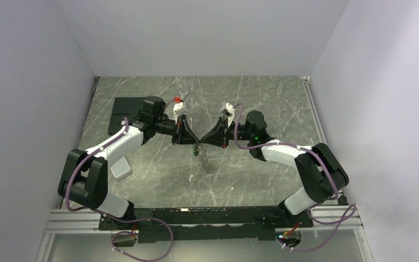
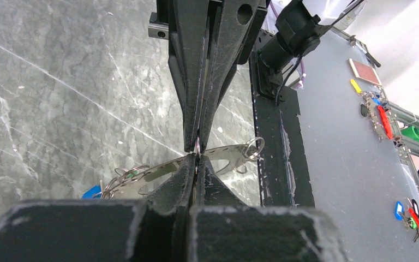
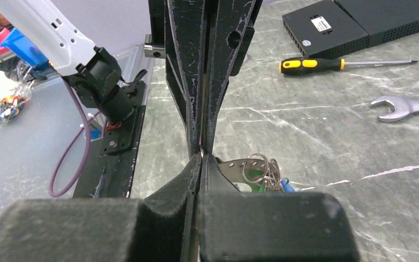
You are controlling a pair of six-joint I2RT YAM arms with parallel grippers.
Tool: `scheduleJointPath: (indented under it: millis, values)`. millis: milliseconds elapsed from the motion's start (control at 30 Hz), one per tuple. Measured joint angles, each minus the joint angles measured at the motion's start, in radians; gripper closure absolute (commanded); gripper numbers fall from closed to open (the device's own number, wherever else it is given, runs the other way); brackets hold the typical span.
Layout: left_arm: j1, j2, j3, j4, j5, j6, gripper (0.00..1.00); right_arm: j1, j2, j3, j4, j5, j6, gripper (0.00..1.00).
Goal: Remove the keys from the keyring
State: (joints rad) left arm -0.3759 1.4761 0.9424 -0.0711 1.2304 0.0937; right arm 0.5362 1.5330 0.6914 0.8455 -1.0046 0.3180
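The keyring [image 2: 226, 154] is a thin grey hoop with a row of small holes, hanging just above the marble table [image 1: 262, 109]. Small wire rings hang from it, carrying the keys: a blue head [image 2: 91, 192] and a green one [image 2: 133, 173], seen again as green [image 3: 257, 178] and blue [image 3: 287, 186]. My left gripper [image 2: 196, 159] and right gripper [image 3: 202, 156] meet tip to tip at the table's centre. Both are shut on the keyring's [image 3: 233, 164] thin metal at the same spot. In the top view the left gripper [image 1: 193, 143] faces the right gripper [image 1: 202, 143], with the keyring [image 1: 203, 159] dangling below.
Two flat black boxes [image 3: 360, 22] lie at the back left of the table. A yellow-handled screwdriver [image 3: 316, 65] and a silver wrench [image 3: 406, 106] lie near them. A small white block [image 1: 121, 169] sits by the left arm. White walls enclose the table.
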Motion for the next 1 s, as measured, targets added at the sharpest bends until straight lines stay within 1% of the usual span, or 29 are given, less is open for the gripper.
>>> scheduleJointPath:
  millis: [67,133,233,367,533,667,800,1000]
  values:
    - [-0.001,0.0,0.0,-0.011,-0.005,0.009,1.0,-0.001,0.0,0.0,-0.014,-0.002,-0.01,0.82]
    - [-0.002,0.0,0.001,-0.038,-0.022,0.027,1.0,-0.002,0.0,0.016,-0.079,-0.02,-0.061,0.75]
    - [-0.005,0.0,0.001,-0.091,-0.048,0.053,1.0,-0.005,-0.002,0.089,-0.266,-0.039,-0.197,0.67]
    - [-0.008,0.0,0.006,-0.141,-0.076,0.083,1.0,-0.005,-0.013,0.224,-0.555,-0.05,-0.418,0.6]
    - [-0.019,0.0,0.016,-0.18,-0.097,0.109,1.0,0.002,-0.034,0.342,-0.864,-0.042,-0.648,0.59]
    - [-0.029,0.0,0.026,-0.198,-0.105,0.127,1.0,0.031,-0.039,0.386,-1.039,-0.01,-0.78,0.59]
    - [-0.038,0.0,0.031,-0.21,-0.111,0.134,1.0,0.077,-0.039,0.399,-1.145,0.038,-0.861,0.62]
    - [-0.047,0.0,0.034,-0.234,-0.114,0.148,1.0,0.109,-0.039,0.421,-1.212,0.1,-0.922,0.64]
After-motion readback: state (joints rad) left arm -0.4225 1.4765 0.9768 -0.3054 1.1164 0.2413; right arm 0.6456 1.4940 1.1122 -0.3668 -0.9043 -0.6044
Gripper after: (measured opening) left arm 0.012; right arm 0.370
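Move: The small split ring sits between the two sets of shut fingertips, practically at the left gripper's pinch and about 1 cm to the left of the right gripper's. The keyring's metal plate hangs below it, its middle some 2 cm back and 4 cm below either hand, level sideways with the left one and 1 cm left of the right one. The key tags are about 3 cm ahead of the left gripper, 1 cm to its left and 5 cm below. Open the right gripper to release the split ring, then loop it a little forward and up before swinging it back and down about 3 cm, tipping its fingertips downward and rolling, some 30 degrees overall, so that the open fingers come back around the ring. Keep the left gripper pinching the ring while you lower it about 2.5 cm and ease it slightly back. ##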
